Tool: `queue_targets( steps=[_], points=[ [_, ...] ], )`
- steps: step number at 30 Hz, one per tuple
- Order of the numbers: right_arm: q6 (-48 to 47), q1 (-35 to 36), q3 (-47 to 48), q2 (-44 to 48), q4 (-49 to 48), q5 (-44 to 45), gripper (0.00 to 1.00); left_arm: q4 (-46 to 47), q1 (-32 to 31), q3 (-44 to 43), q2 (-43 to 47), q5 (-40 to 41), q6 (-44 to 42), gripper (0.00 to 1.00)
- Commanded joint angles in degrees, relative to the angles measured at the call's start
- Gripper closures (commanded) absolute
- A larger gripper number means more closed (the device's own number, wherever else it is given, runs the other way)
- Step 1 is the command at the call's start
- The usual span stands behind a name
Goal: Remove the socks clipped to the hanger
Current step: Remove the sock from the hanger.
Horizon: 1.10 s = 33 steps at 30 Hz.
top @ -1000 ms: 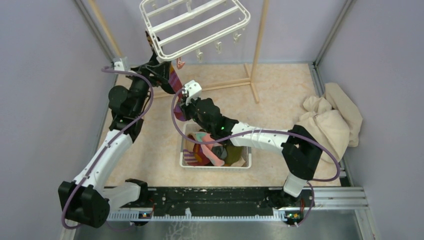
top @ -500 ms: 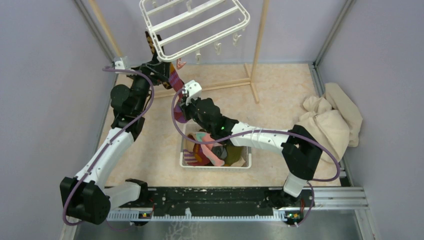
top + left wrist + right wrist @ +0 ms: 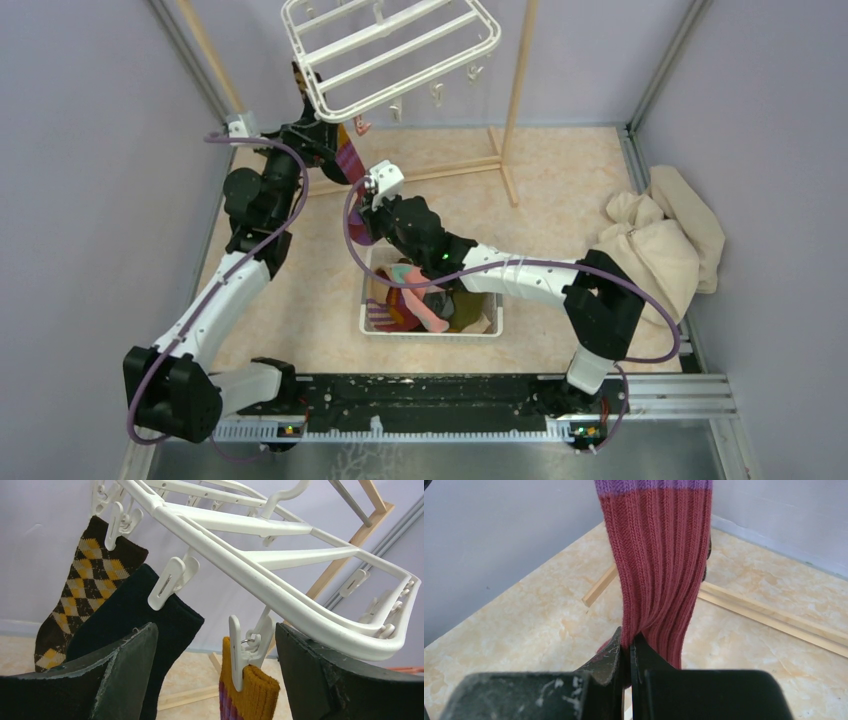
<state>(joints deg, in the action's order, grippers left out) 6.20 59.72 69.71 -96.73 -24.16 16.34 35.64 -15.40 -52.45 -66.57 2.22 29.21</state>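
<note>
The white hanger (image 3: 390, 50) hangs at the back, its rim (image 3: 280, 575) close above my left gripper (image 3: 215, 670). Three socks are clipped to it: a brown argyle one (image 3: 82, 590), a black one (image 3: 150, 610) and a maroon-striped one with a mustard cuff (image 3: 247, 692). My left gripper (image 3: 325, 135) is open, with the striped sock's clip (image 3: 237, 650) between its fingers (image 3: 120, 675) and untouched. Lower down, my right gripper (image 3: 629, 647) is shut on the maroon foot (image 3: 659, 570) of that same sock (image 3: 350, 160), which is stretched taut.
A white slotted basket (image 3: 430, 333) holding several loose socks stands under the right arm. A beige cloth heap (image 3: 660, 240) lies at the right wall. The wooden rack's pole (image 3: 520, 70) and its floor bar (image 3: 440, 172) stand behind the hanger.
My left arm has edged toward the hanger's corner clip. The right gripper has stayed shut on the striped sock.
</note>
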Motion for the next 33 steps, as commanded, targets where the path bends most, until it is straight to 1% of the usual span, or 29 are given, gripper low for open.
queue_targets(
  steps=[1,5,11,13,14,17,22,23,28,32,33],
  points=[
    [1.07,-0.20,-0.88,1.31,-3.75,-0.35,1.00,3.08,-0.17,-0.69,-0.58,0.30,1.17,0.09],
    [1.10,-0.23,-1.26,1.48,-3.81,-0.27,1.00,3.84,-0.17,-0.64,-1.04,-0.34,1.35,0.14],
    [1.22,-0.46,-1.72,1.68,-4.13,-0.55,1.00,4.35,-0.17,-0.85,-1.51,-1.52,0.98,0.27],
    [1.49,-0.57,-2.03,1.83,-4.33,-0.60,1.00,4.01,-0.18,-1.18,-1.43,-1.81,0.66,0.32],
    [1.58,-0.57,-2.16,1.82,-4.41,-0.68,1.00,3.67,-0.16,-1.36,-1.34,-1.88,0.52,0.36],
    [1.76,-0.83,-2.51,2.22,-4.66,-0.73,1.00,2.94,-0.19,-1.89,-1.00,-1.91,0.03,0.43],
    [2.48,-1.72,-4.01,4.76,-4.76,-0.73,1.00,1.40,-0.16,-2.56,-0.06,-1.78,-1.01,0.43],
    [2.64,-1.97,-4.48,5.45,-4.75,-0.70,1.00,1.26,-0.16,-2.68,0.05,-1.82,-1.21,0.44],
    [2.97,-2.97,-5.75,9.03,-4.47,-0.78,1.00,0.00,-0.16,-4.33,0.17,-1.91,-1.44,0.58],
    [2.32,-3.21,-5.09,10.29,-3.65,-0.96,1.00,-1.10,-0.16,-5.96,-0.20,-1.95,-1.38,0.64],
    [2.13,-3.29,-4.87,10.45,-3.55,-1.00,1.00,-1.28,-0.16,-6.37,-0.35,-3.27,-1.35,0.67]
  ],
)
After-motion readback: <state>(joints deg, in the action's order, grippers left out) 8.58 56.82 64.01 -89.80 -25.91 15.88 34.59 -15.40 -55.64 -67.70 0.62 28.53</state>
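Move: The clip holding the orange-cuffed sock is about 3 cm to the left hand's right, 1 cm ahead and at its height, between the open fingers. The dark sock's clip is some 10 cm ahead and 2 cm left of that hand, the patterned sock's clip roughly 17 ahead and 7 left, both a little higher. From the right hand, already gripping this sock lower down, the clip lies about 9 cm ahead, 4 left and 14 up; the basket is 8 cm back, 12 right and 22 below. Nearly in place, the left hand eases barely half a centimetre forward and right while its wide-open fingers close to roughly a third, coming to pinch the clip from both sides, then lifts about 1.5 cm. The right hand, keeping its shut grip on the sock, sinks 2 cm, then pulls it rightward and up, some 4 cm each way. ##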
